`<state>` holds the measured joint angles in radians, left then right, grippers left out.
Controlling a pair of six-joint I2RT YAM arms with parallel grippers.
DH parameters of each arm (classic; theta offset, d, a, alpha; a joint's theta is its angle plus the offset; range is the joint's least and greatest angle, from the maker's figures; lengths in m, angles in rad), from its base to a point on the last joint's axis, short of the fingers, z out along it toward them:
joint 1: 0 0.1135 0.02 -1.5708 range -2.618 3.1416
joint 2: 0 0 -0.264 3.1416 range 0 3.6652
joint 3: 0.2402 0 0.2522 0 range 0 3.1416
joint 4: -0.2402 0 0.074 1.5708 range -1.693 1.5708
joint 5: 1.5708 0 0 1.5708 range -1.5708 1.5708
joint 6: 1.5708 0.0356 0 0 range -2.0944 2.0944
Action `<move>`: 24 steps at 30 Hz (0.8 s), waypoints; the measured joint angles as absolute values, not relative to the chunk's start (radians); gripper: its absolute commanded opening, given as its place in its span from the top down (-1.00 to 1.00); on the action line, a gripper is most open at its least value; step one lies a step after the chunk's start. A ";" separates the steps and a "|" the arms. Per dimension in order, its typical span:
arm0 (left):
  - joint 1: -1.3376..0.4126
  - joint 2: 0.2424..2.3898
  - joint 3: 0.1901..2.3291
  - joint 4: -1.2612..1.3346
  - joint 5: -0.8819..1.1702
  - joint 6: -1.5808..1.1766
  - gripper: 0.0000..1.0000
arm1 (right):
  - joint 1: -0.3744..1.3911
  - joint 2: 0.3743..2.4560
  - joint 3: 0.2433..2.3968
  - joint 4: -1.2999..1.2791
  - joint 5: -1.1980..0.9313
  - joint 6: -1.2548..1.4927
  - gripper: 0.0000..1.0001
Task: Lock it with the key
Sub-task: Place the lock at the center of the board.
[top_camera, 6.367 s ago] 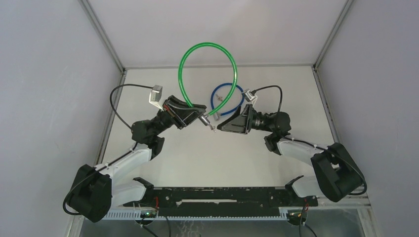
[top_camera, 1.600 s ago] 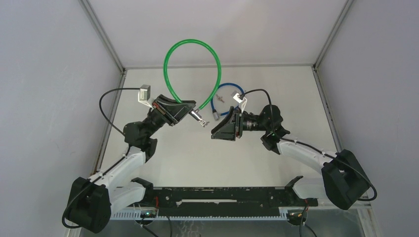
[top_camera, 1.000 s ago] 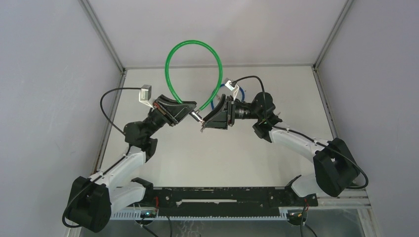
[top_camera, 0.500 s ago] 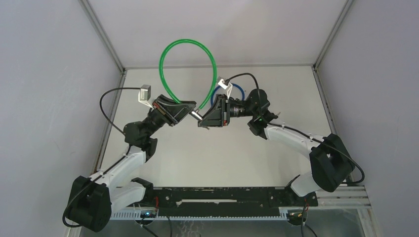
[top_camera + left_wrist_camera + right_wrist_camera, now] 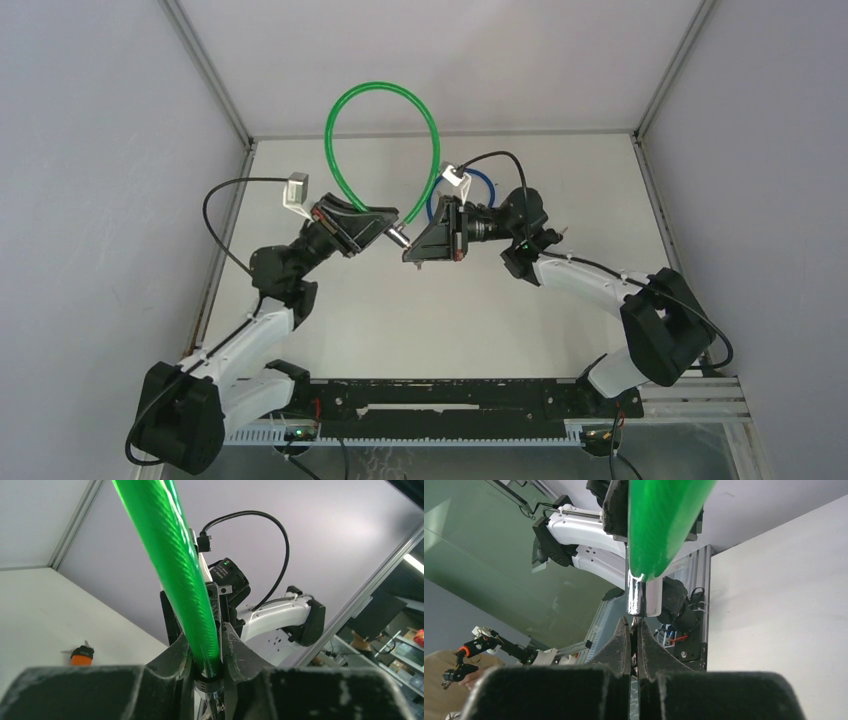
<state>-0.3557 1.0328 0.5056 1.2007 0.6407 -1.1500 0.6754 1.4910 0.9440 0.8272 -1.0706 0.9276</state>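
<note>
A green cable lock (image 5: 385, 87) arches up above the table. My left gripper (image 5: 390, 232) is shut on the cable just above its black collar; in the left wrist view the green cable (image 5: 165, 555) runs up from between the fingers (image 5: 206, 632). The lock's silver cylinder end (image 5: 643, 596) hangs right over my right gripper (image 5: 634, 622). Its jaws are pressed together on a thin sliver of the key (image 5: 634, 630) under the cylinder. From above, the right gripper (image 5: 410, 250) meets the lock's end and hides the key.
A blue cable loop (image 5: 487, 180) lies on the table behind the right wrist. An orange and black object with silver keys at it lies on the white table. Grey walls close in the back and both sides.
My right gripper moved left to the lock's end and shut under the cylinder. The left arm moved a little to the left with the green cable in its grip.
</note>
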 measured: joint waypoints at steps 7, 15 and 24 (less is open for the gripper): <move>-0.349 0.978 0.506 1.063 0.638 -1.071 1.00 | 0.661 1.517 0.808 1.053 -1.081 1.087 1.00; -0.341 0.879 0.514 0.949 0.554 -0.952 1.00 | 0.678 1.544 0.673 1.042 -1.142 1.152 1.00; -0.303 0.951 0.567 0.785 0.558 -0.879 1.00 | 0.524 1.287 0.616 0.356 -0.835 0.804 1.00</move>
<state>-0.3027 0.9512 0.5667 0.7845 0.5583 -0.8791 0.5240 1.2865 0.6155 0.3561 -0.8352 0.8043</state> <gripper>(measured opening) 0.224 0.018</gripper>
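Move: The right fingers already pinch the metal fitting at the mouth of the green hose's coupling, whose middle is about 2 cm ahead, 2 cm left and 4 cm above. From the left hand, holding the hose, the coupling lies about 2 cm back, 1 cm right and 2 cm below. Some 30 cm below the right hand, the lock lies about 22 cm ahead and 26 cm right, the blue hose about 31 cm ahead and 8 cm right. Right hand draws the pinched fitting from the coupling, down and back, then forward-right, dropping 13 cm; left eases forward. ##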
